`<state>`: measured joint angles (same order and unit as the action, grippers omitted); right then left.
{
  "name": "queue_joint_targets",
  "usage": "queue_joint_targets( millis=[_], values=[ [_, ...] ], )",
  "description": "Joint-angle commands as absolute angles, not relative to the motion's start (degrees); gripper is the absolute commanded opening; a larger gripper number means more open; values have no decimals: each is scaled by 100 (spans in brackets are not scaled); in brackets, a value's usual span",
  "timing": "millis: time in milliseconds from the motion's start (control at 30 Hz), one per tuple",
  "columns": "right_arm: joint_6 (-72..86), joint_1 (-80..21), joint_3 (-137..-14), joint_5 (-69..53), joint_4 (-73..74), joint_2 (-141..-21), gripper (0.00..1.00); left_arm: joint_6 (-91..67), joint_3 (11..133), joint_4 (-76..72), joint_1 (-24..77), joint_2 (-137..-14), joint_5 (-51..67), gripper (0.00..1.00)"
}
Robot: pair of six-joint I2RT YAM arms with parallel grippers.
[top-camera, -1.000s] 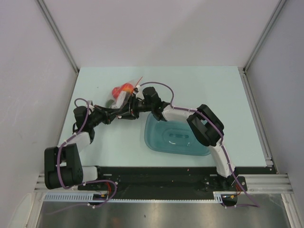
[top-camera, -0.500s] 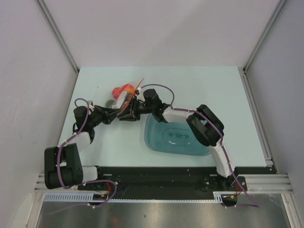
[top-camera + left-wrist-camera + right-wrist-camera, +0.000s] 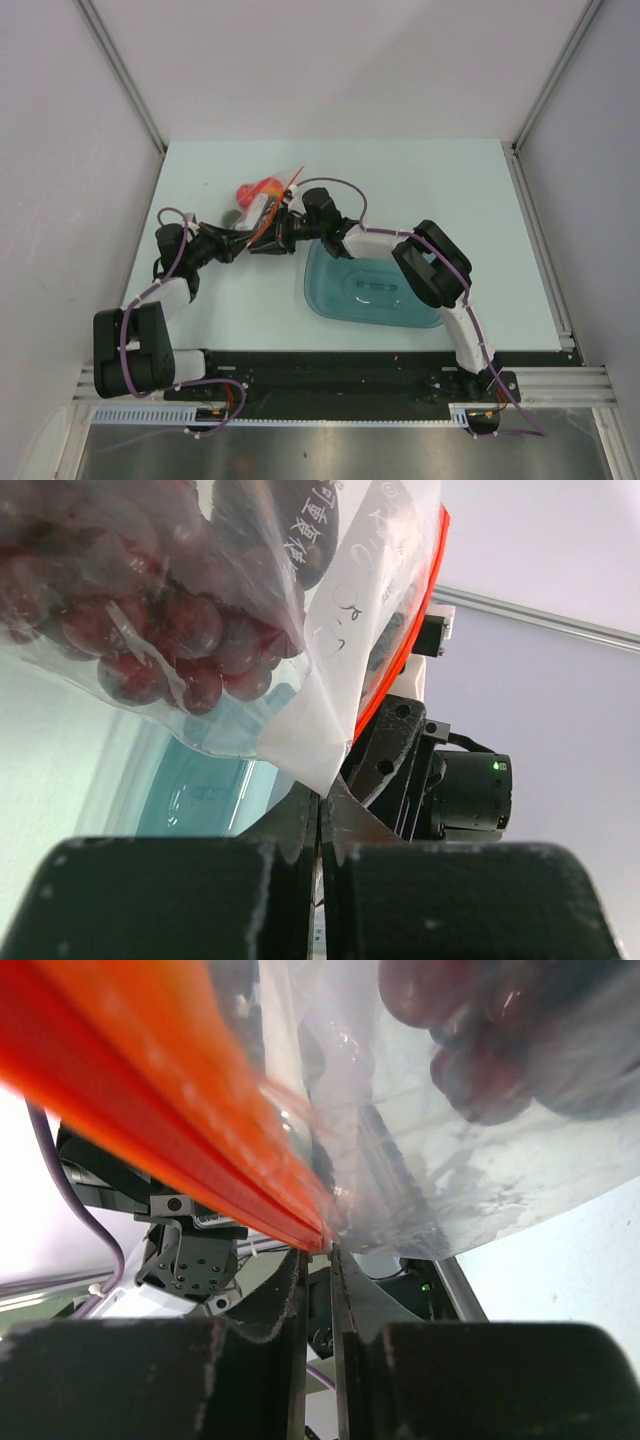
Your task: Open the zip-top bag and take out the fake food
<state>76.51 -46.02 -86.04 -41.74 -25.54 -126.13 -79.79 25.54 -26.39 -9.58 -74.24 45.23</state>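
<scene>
The zip-top bag (image 3: 264,196) hangs above the table at back left, held up between both arms. Its orange-red zip strip (image 3: 170,1090) runs down to my right gripper (image 3: 318,1250). That gripper's jaws have closed to a thin slit, pinching the strip's end at their tips. My left gripper (image 3: 322,798) is shut on the bag's lower white corner (image 3: 315,750). Fake food fills the bag: dark-red grapes (image 3: 170,630) and a red round fruit (image 3: 244,191). A dark piece (image 3: 290,520) sits higher up.
A teal translucent tub (image 3: 370,290) lies on the pale table (image 3: 450,190) just right of the grippers, under the right forearm (image 3: 375,240). The left arm's elbow (image 3: 170,240) stands near the table's left edge. Grey walls enclose the back and both sides.
The right gripper's jaws have narrowed onto the bag's zip strip and shifted slightly to the front. The left gripper has stayed shut on the bag's corner.
</scene>
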Motion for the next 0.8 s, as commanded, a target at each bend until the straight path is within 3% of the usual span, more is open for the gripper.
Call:
queue_joint_targets(
  millis=[0,333,467,567,767],
  values=[
    [7585,-4526,-8569,-4157,-2742,-12252,0,-7620,2777,-2312,-932,-7400,4667,0],
    [7488,-4465,-8490,-4184,-2654,-12120,0,-7410,3058,-1883,-932,-7436,4702,2],
    [7664,-4430,-8499,-4140,-2707,-12050,0,-6114,3655,-241,-940,-7322,4396,59],
    [7892,-4430,-8499,-4131,-2812,-12041,0,-5425,4042,877,-932,-7216,3992,71],
    [8156,-4438,-8499,-4122,-2918,-12032,0,-6149,3517,274,-923,-7110,4174,61]
  ],
)
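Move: The bag's zip end is already pinched in the right hand, about 3 cm to the right of the left hand, 1 cm back and 1 cm higher; the left fingers are shut on the bag's corner beside it. From the left hand, the orange lies some 12 cm ahead, 7 cm right and 9 cm below, and the green ball 6 cm ahead, 2 cm left and 9 cm below. The tray is about 34 cm right, 7 cm back and 14 cm down. The bag's corner comes free of the left fingers as they open to about two-thirds, the left hand staying nearly in place and rolling some 15 degrees, its left side rising. The right hand keeps its pinch on the zip end, dips slightly, then lifts it about 2 cm, drawing it a little to the right and forward. ##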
